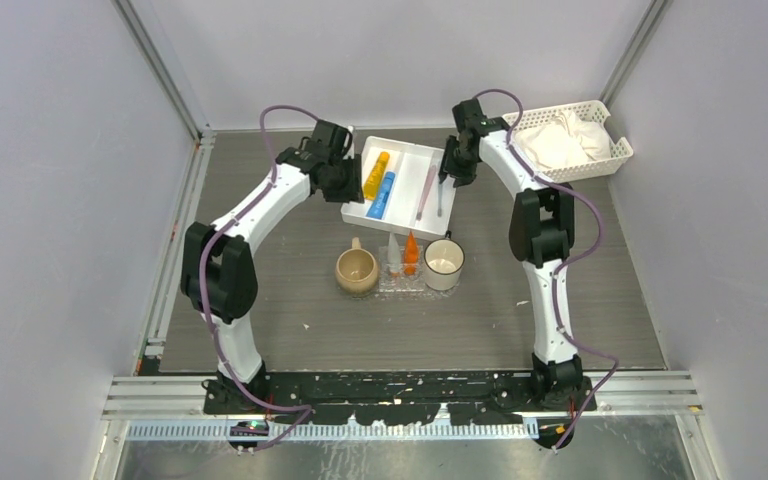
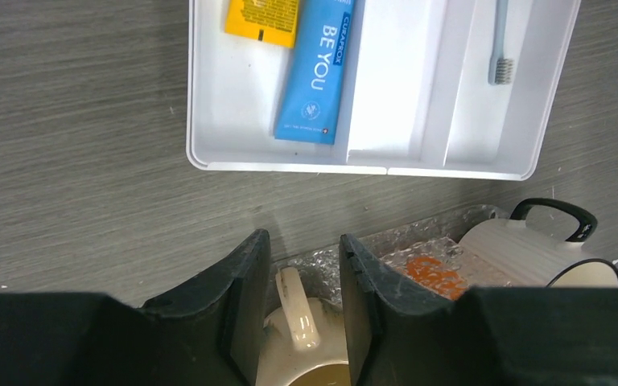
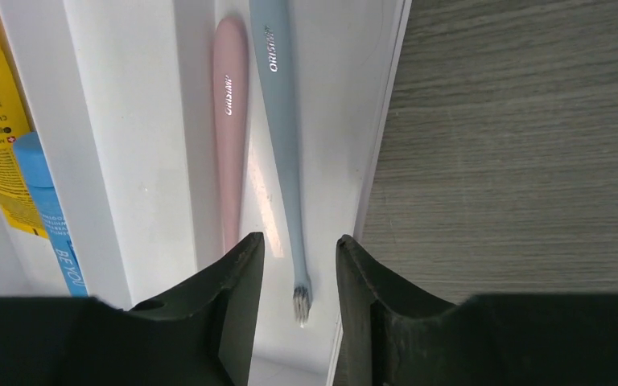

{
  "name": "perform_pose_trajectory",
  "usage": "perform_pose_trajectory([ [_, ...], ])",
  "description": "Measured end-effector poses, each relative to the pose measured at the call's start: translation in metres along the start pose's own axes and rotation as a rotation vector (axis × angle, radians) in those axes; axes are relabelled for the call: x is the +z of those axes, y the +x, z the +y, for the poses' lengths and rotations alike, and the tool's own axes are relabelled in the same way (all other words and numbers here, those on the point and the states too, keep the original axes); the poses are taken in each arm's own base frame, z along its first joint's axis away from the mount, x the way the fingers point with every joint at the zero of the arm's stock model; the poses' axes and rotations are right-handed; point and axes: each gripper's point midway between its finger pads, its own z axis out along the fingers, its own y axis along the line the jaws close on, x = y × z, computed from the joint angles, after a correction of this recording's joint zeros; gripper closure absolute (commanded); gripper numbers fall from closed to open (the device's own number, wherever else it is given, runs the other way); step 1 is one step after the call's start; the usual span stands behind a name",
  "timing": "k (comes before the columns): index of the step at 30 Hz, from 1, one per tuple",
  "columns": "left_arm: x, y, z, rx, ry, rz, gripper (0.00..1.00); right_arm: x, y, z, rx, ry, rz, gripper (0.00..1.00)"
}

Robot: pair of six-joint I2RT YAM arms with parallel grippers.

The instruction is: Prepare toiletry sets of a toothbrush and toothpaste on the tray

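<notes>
The clear textured tray (image 1: 405, 284) lies between two mugs and holds an orange toothpaste (image 1: 411, 254) with a pale item beside it. A white compartmented tray (image 1: 353, 213) behind it holds a yellow toothpaste (image 1: 376, 173), a blue toothpaste (image 2: 318, 72), a pink toothbrush (image 3: 229, 121) and a light blue toothbrush (image 3: 282, 121). My right gripper (image 3: 299, 241) hovers open over the blue toothbrush's handle, its fingers to either side and not touching it. Open and empty, my left gripper (image 2: 302, 241) hangs at the white tray's left edge, behind the tan mug.
A tan mug (image 1: 357, 270) stands left of the clear tray and a white mug (image 1: 444, 264) with a dark handle stands right of it. A white slotted basket (image 1: 570, 140) with white cloth sits at the back right. Grey walls close in three sides.
</notes>
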Motion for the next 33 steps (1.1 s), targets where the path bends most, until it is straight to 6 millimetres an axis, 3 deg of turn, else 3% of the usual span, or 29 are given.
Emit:
perform_pose_trajectory([
  [4, 0.006, 0.009, 0.002, -0.004, 0.01, 0.026, 0.63, 0.005, -0.001, 0.0, -0.008, 0.005, 0.004, 0.56],
  [11, 0.009, 0.01, -0.001, -0.007, 0.03, 0.024, 0.64, 0.035, 0.012, -0.003, -0.043, 0.047, 0.044, 0.56],
  [13, 0.01, 0.01, -0.001, -0.007, 0.033, 0.024, 0.64, 0.035, 0.011, -0.006, -0.065, 0.077, 0.037, 0.58],
  [22, 0.014, 0.017, 0.001, -0.008, 0.035, 0.037, 0.65, 0.037, -0.004, -0.03, -0.12, 0.2, -0.003, 0.88],
  [33, 0.016, 0.024, 0.006, -0.014, 0.027, 0.049, 0.65, 0.035, -0.017, -0.037, -0.151, 0.172, -0.027, 0.95],
])
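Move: The blue toothbrush lies just under the open right gripper, its middle some 2 cm ahead, 1 cm left and 4 cm down. The pink toothbrush is parallel to it, about 5 cm left and 2 cm ahead of the hand; the tray's right rim is roughly 3 cm right, level with the hand, and the blue toothpaste 20 cm left, also level. From the left gripper, the blue toothbrush is about 29 cm right, 11 cm ahead and 13 cm below. Sink the right gripper about 4 cm into the tray's right compartment, straddling the blue toothbrush. Then sweep right some 4 cm and a little forward, tipping the fingertips out to the right by about 15 degrees, pressing the tray's side wall along while closing to pinch the toothbrush on its narrow part. Meanwhile let the empty left gripper sink about 3 cm towards the brown mug. ##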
